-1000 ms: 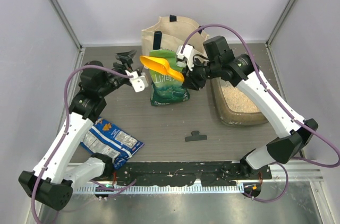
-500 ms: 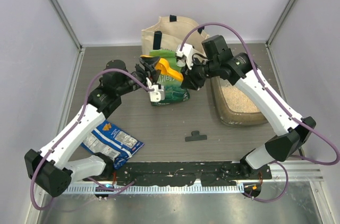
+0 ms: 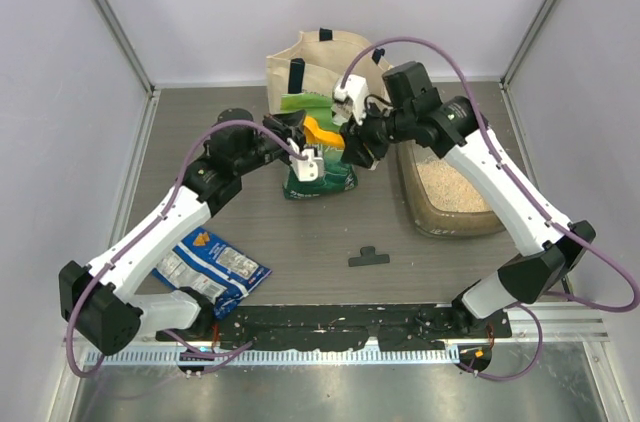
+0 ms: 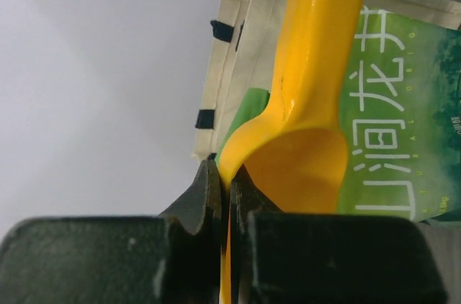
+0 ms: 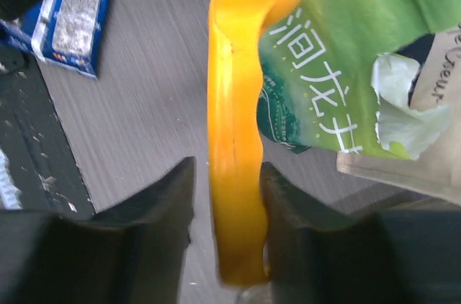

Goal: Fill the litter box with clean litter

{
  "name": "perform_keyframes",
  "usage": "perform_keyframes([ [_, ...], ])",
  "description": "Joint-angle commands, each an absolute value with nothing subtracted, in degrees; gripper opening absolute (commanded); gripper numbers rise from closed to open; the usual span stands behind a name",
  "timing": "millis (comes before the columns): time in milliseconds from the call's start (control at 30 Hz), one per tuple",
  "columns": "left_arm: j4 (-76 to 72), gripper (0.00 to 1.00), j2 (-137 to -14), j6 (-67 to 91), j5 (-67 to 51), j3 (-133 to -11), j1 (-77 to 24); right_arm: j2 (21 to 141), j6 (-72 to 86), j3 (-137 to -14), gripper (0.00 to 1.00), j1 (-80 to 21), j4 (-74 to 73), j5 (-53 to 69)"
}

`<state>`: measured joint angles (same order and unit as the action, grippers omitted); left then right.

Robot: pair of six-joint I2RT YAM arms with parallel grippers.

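A yellow scoop (image 3: 322, 131) hangs over the green-and-white pouch (image 3: 320, 178) in front of the tote bag. My left gripper (image 3: 300, 133) is shut on the thin rim of the scoop's bowl (image 4: 302, 167), which runs between the closed fingers (image 4: 209, 189). My right gripper (image 3: 349, 143) straddles the scoop's handle (image 5: 234, 174); its jaws stand parted, with a gap showing on one side of the handle. The litter box (image 3: 440, 225) sits on the table at the right, with clean litter (image 3: 448, 187) in it.
A cream canvas tote bag (image 3: 322, 54) stands at the back behind the pouch. A blue snack bag (image 3: 212, 264) lies at the front left. A small black clip (image 3: 368, 257) lies near the table's front middle.
My left arm swung right to the scoop and its jaws shut on the bowl's rim. The right jaws have loosened around the handle. The scoop has stayed at about the same height over the pouch.
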<state>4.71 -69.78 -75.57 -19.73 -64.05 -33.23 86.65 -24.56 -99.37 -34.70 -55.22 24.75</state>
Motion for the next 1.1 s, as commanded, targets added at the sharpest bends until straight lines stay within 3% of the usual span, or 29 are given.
perform_keyframes([
  [0, 4.1, 0.00, -71.5, -59.3, -10.6, -68.3, -33.2, 85.9, -11.3, -105.4, 0.69, -28.2, -44.7, 31.4],
  [100, 10.4, 0.00, -72.4, -47.7, -8.4, -73.0, -33.2, 85.5, 3.2, -104.5, 0.78, -19.4, -34.0, 40.1],
  [267, 20.1, 0.00, -74.9, -23.1, -12.2, -79.5, -33.2, 84.8, 21.2, -96.5, 0.79, -14.1, -16.2, 48.9],
  [367, 20.2, 0.00, -75.4, -17.5, -14.5, -79.7, -33.2, 84.6, 26.8, -92.0, 0.80, -14.2, -9.6, 51.7],
  [1067, 17.2, 0.00, -78.7, -10.9, -15.1, -81.9, -33.2, 85.3, 27.5, -88.2, 0.76, -17.7, -9.3, 52.2],
])
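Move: Both hands are on the scoop high over the table. Its middle lies about 6 cm left, 3 cm ahead and 2 cm above the right hand, and from the left hand 5 cm right, 3 cm back, 2 cm below. From the right hand, the green bag sits some 8 cm ahead, 6 cm left, 14 cm down; the litter box 6 cm ahead, 26 cm right, 26 cm lower; the tote bag roughly 21 cm ahead, 4 cm left, 12 cm below. Swinging forward and up about 10 cm each, and 5 cm right, the right hand opens off the scoop's handle, tips its fingers up to level, then eases back left towards the handle end and stays wide open. The left hand keeps its pinch on the bowl rim, rolls some 65 degrees about its own fingers, lifting the handle, and sinks about 3 cm. ##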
